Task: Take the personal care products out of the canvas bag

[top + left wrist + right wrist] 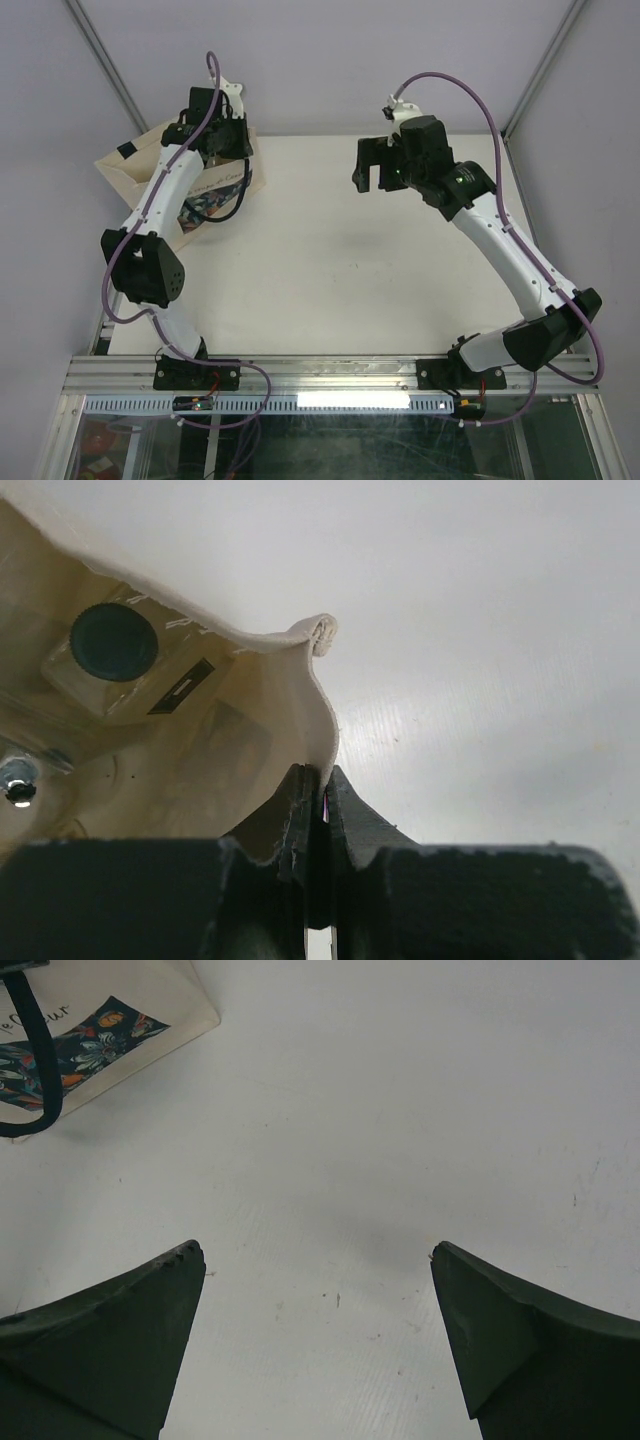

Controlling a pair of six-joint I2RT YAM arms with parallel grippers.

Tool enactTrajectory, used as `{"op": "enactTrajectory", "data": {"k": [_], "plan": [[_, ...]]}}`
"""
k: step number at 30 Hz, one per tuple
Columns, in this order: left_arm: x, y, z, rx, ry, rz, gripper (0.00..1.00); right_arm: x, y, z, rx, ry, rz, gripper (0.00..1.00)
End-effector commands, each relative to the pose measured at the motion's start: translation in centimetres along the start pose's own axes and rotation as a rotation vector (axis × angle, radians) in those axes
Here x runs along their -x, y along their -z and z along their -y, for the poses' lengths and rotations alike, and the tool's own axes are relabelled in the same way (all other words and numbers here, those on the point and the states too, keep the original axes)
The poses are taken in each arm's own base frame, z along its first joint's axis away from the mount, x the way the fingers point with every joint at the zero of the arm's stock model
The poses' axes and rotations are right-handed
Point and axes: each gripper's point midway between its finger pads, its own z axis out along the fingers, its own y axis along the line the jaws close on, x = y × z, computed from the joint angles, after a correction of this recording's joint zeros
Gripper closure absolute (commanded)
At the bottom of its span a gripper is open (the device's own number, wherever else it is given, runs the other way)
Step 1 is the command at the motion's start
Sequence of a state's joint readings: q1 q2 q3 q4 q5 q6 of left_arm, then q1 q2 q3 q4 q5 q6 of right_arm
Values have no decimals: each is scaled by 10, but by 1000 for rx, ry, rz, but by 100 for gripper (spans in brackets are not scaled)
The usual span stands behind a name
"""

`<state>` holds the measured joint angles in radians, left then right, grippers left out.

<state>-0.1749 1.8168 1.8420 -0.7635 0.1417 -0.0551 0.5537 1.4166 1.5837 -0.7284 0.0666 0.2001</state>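
The beige canvas bag (128, 168) lies at the table's far left, under my left arm. My left gripper (322, 772) is shut on the bag's rim (300, 680) and holds its mouth open. Inside the bag lies a clear rectangular bottle (120, 665) with a dark round cap and a black label. At the left edge of that view a silver-topped bottle (18, 780) shows only in part. My right gripper (315, 1252) hangs open over bare table to the right of the bag, with nothing between its fingers. It also shows in the top view as the right gripper (372, 165).
The bag's floral print (95, 1040) and a dark navy handle (40, 1060) lie at the upper left of the right wrist view. White table (350, 260) stretches between the arms. Enclosure posts and walls stand at the back and sides.
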Motion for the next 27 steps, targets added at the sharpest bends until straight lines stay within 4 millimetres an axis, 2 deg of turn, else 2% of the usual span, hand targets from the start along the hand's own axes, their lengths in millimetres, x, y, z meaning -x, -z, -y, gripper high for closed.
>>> {"op": "enactTrajectory", "data": {"k": [1, 6, 11, 18, 20, 22, 27], "plan": [[43, 55, 86, -228, -42, 180, 100, 25, 7, -12, 38, 7, 89, 0], [31, 67, 111, -282, -62, 171, 100, 20, 11, -21, 81, -12, 75, 0], [13, 81, 128, -317, -49, 149, 100, 14, 13, -30, 117, -35, 58, 1], [-8, 110, 157, -395, -15, 147, 100, 7, 11, -42, 171, -68, 22, 4], [-16, 116, 169, -440, -6, 134, 100, 4, 10, -49, 200, -80, 6, 4], [-21, 130, 180, -483, -1, 136, 100, 1, 9, -58, 236, -92, -13, 4], [-50, 143, 203, -550, 39, 90, 100, -9, 4, -81, 330, -115, -73, 4]]}}
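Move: The left gripper is already shut on the right-hand corner of the canvas bag's rim. The bag's middle lies about 15 cm to its left, 3 cm back and 12 cm below. A green-capped bottle inside the bag is roughly 5 cm ahead, 10 cm left and 8 cm below, and the navy handle loop some 8 cm back, 8 cm left and 9 cm below. From the open right gripper, the pinched corner is about 11 cm ahead, 33 cm left and 5 cm lower. Keep the left gripper pinched on the rim corner and drag the canvas bag back and to the right, about 15 cm back and 10 cm right, staying level and turning the wrist clockwise some 15 degrees. Meanwhile ease the open right gripper left, about 5 cm and slightly back, towards the bag's pinched corner, rolling its left side up a little. ##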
